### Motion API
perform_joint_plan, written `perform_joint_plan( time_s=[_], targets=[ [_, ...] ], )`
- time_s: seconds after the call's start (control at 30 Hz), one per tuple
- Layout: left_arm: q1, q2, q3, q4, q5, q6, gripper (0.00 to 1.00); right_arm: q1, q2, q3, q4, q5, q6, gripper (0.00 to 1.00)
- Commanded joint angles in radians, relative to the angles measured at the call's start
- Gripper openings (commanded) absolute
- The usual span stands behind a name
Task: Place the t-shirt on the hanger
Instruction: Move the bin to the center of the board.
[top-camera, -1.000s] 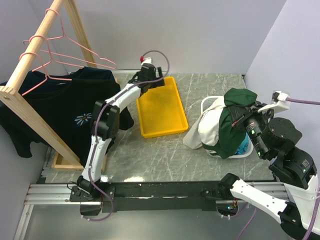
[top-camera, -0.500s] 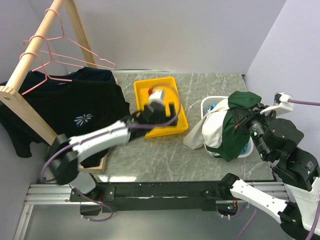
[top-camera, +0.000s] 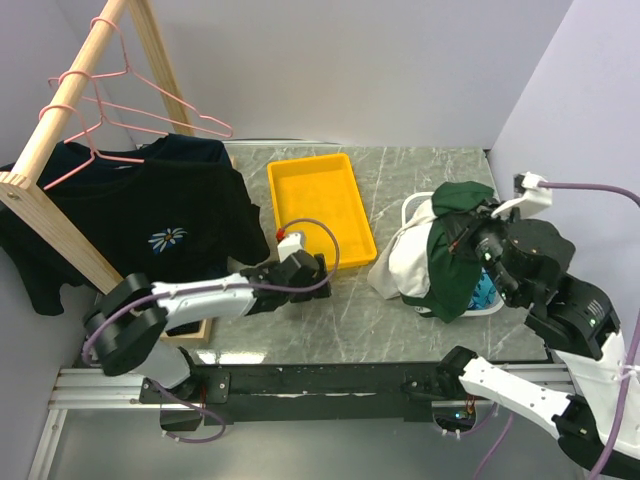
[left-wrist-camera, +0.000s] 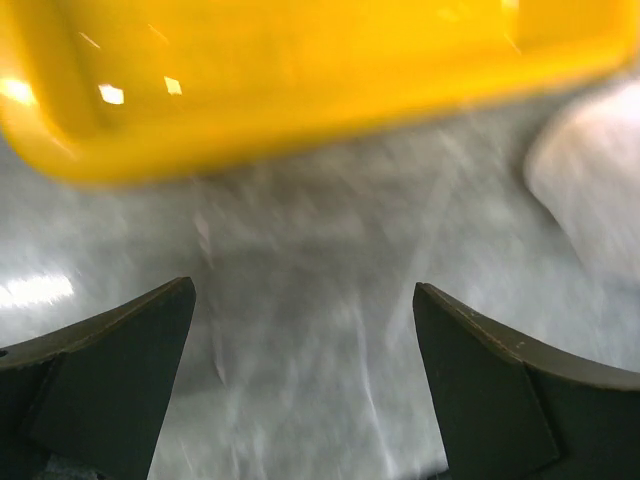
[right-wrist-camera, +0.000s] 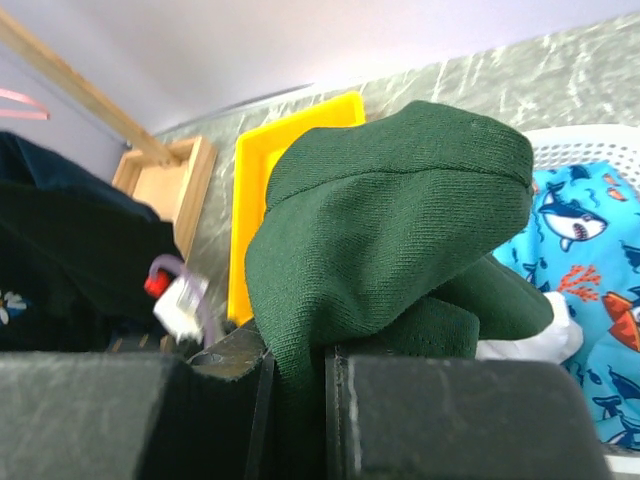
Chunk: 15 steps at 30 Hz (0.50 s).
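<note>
The dark green and white t-shirt (top-camera: 440, 255) hangs from my right gripper (top-camera: 468, 232), which is shut on a fold of its green cloth (right-wrist-camera: 380, 230) and holds it up over the white basket (top-camera: 415, 210). Its white part droops to the table on the left. The pink wire hanger (top-camera: 120, 105) hangs on the wooden rail at the far left. My left gripper (top-camera: 308, 270) is open and empty, low over the grey table just in front of the yellow tray; the left wrist view shows its two dark fingers (left-wrist-camera: 110, 370) wide apart.
A yellow tray (top-camera: 318, 210) lies mid-table. A black t-shirt with a daisy print (top-camera: 150, 225) hangs on the wooden rack (top-camera: 60, 120) at the left. A blue patterned cloth (right-wrist-camera: 590, 260) lies in the basket. Walls close in behind and on the right.
My left arm swung down from the tray's far end to the table in front of the tray. My right gripper moved the t-shirt slightly left and towards the middle.
</note>
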<state>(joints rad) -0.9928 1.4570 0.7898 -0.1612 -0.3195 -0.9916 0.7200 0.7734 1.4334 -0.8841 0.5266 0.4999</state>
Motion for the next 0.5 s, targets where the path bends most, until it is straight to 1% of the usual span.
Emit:
perform_joint_plan(
  time_s=[0.0,0.13,0.17,0.23,0.27,0.47],
  targets=[
    [0.089,0.075,0.074,0.077,-0.01,0.027,0.96,-0.002,0.027,0.05,0.057,-0.089,-0.017,0.01],
    [0.152,0.155,0.115,0.091,0.006,0.05,0.96,-0.002,0.069,0.116,0.048,-0.221,-0.034,0.02],
    [0.163,0.164,0.133,0.089,0.007,0.057,0.96,-0.004,0.078,0.133,0.045,-0.284,-0.04,0.02],
    [0.186,0.184,0.152,0.089,0.01,0.062,0.96,-0.002,0.104,0.186,0.034,-0.338,-0.044,0.02],
    [0.192,0.19,0.172,0.088,0.011,0.073,0.96,-0.002,0.112,0.217,0.034,-0.405,-0.047,0.02],
    [0.25,0.238,0.261,0.058,0.028,0.108,0.96,-0.002,0.179,0.323,0.013,-0.608,-0.072,0.03]
  ],
)
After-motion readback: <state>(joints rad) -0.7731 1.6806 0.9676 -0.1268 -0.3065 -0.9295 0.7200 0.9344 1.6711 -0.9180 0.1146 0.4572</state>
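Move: Roughly 20 cm straight ahead of the left hand and a few centimetres below it lies the middle of the yellow bin, its near rim only about 6 cm off. The held green-and-white t-shirt hangs some 24 cm to that hand's right, 2 cm farther out and 12 cm higher; the white basket stands about 33 cm right and 7 cm ahead, low. From the right hand, the bin lies about 22 cm ahead, 20 cm left and far below. Reaching forward about 10 cm and slightly left, dipping a little before levelling off, the wide-open left hand meets the bin's near rim and pushes it away from the base, turning some 10 degrees counter-clockwise. The right hand keeps its pinch on the t-shirt, carrying it about 7 cm left, then also up, while swinging roughly 25 degrees counter-clockwise. ##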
